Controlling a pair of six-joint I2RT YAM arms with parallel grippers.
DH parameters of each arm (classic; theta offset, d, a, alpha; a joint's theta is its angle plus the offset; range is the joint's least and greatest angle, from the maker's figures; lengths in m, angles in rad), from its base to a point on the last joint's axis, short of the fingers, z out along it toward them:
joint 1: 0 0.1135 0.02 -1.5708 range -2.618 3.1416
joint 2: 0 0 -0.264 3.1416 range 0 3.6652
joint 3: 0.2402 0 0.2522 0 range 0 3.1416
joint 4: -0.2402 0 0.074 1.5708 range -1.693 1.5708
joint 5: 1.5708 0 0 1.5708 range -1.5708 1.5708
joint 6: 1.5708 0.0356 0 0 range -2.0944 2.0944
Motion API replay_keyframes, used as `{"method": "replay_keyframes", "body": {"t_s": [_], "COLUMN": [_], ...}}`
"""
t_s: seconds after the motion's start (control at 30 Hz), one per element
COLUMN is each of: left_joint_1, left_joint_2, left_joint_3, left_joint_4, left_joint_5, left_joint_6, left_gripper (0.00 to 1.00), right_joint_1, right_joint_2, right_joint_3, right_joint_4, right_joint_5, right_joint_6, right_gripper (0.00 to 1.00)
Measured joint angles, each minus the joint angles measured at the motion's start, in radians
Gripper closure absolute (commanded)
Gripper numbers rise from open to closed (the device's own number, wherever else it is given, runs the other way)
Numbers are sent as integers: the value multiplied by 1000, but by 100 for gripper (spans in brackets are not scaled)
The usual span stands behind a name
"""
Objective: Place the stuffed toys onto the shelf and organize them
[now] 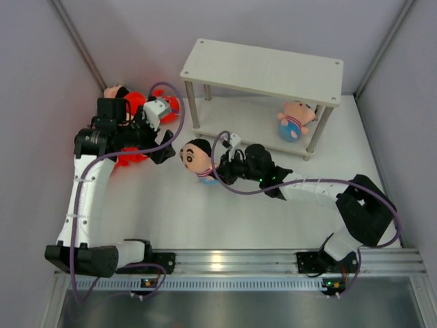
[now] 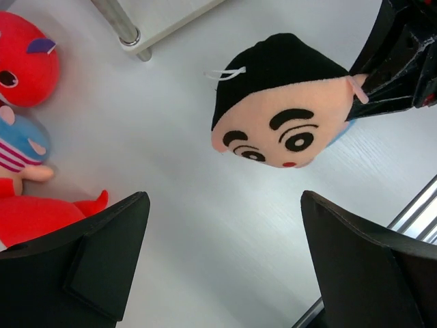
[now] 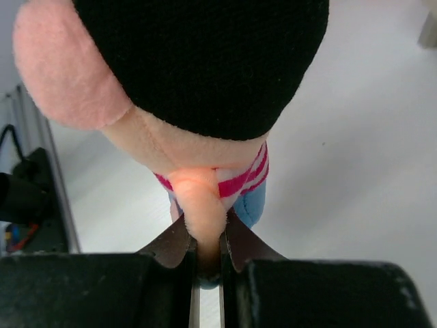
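Note:
A black-haired doll (image 1: 196, 156) in a striped shirt is held over the table left of centre. My right gripper (image 1: 220, 172) is shut on its peach arm (image 3: 203, 205). Its face shows in the left wrist view (image 2: 280, 109). My left gripper (image 1: 162, 152) is open and empty, just left of that doll. Red sharks (image 1: 140, 104) and another doll (image 2: 17, 147) lie under my left arm at the back left. A second doll (image 1: 295, 120) sits on the lower tier of the off-white shelf (image 1: 266, 68), at its right end.
The shelf's silver front-left leg (image 2: 123, 27) stands near the held doll. Grey walls close in the left, back and right. A metal rail (image 1: 232, 261) runs along the near edge.

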Motion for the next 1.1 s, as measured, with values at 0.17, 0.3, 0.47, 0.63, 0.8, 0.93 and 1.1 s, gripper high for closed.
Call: {"method": "replay_keyframes", "body": {"t_s": [0.17,0.3,0.47,0.63,0.8,0.93,1.1], "left_joint_1": [0,-8,-116,-317,-376,-384,-401], "left_joint_2": [66,87,61,37,61,93,143], "left_joint_3": [-18,-92,-187,-215,-212,-212,-203], "left_joint_4": [4,8,70,179,245,264,265], "left_joint_5": [7,53,21,-121,-212,-240,-209], "left_joint_6": [-12,-13,-22,-43,-60,-65,-89], "left_gripper": [2,2,2,2,2,44,100], "right_joint_1": [-45,-92,-99,-99,-95,-94,-94], "right_joint_2": [-5,-11,-14,-20,-37,-44,-49], "right_joint_3": [-70,-116,-116,-116,-114,-113,-97], "right_joint_4": [53,113,148,157,153,141,115], "right_joint_5": [-87,-134,-179,-211,-234,-250,-250], "right_joint_6": [256,381,434,451,445,434,405], "right_gripper": [100,100,100,100,100,100,94]}}
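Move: The boy doll, its arm already in the right fingers, hangs about 10 cm to the left hand's right, 2 cm back and 11 cm below. From that hand the foot of the shelf's near left post is roughly 9 cm ahead and 8 cm right, and the red toy by the shelf some 12 cm ahead and 2 cm right, both well below. The doll's middle lies about 5 cm left and 2 cm ahead of the right hand, level in height. Right hand keeps and tilts the doll; left drops 9 cm, swings 10 cm right and pinches its face. ##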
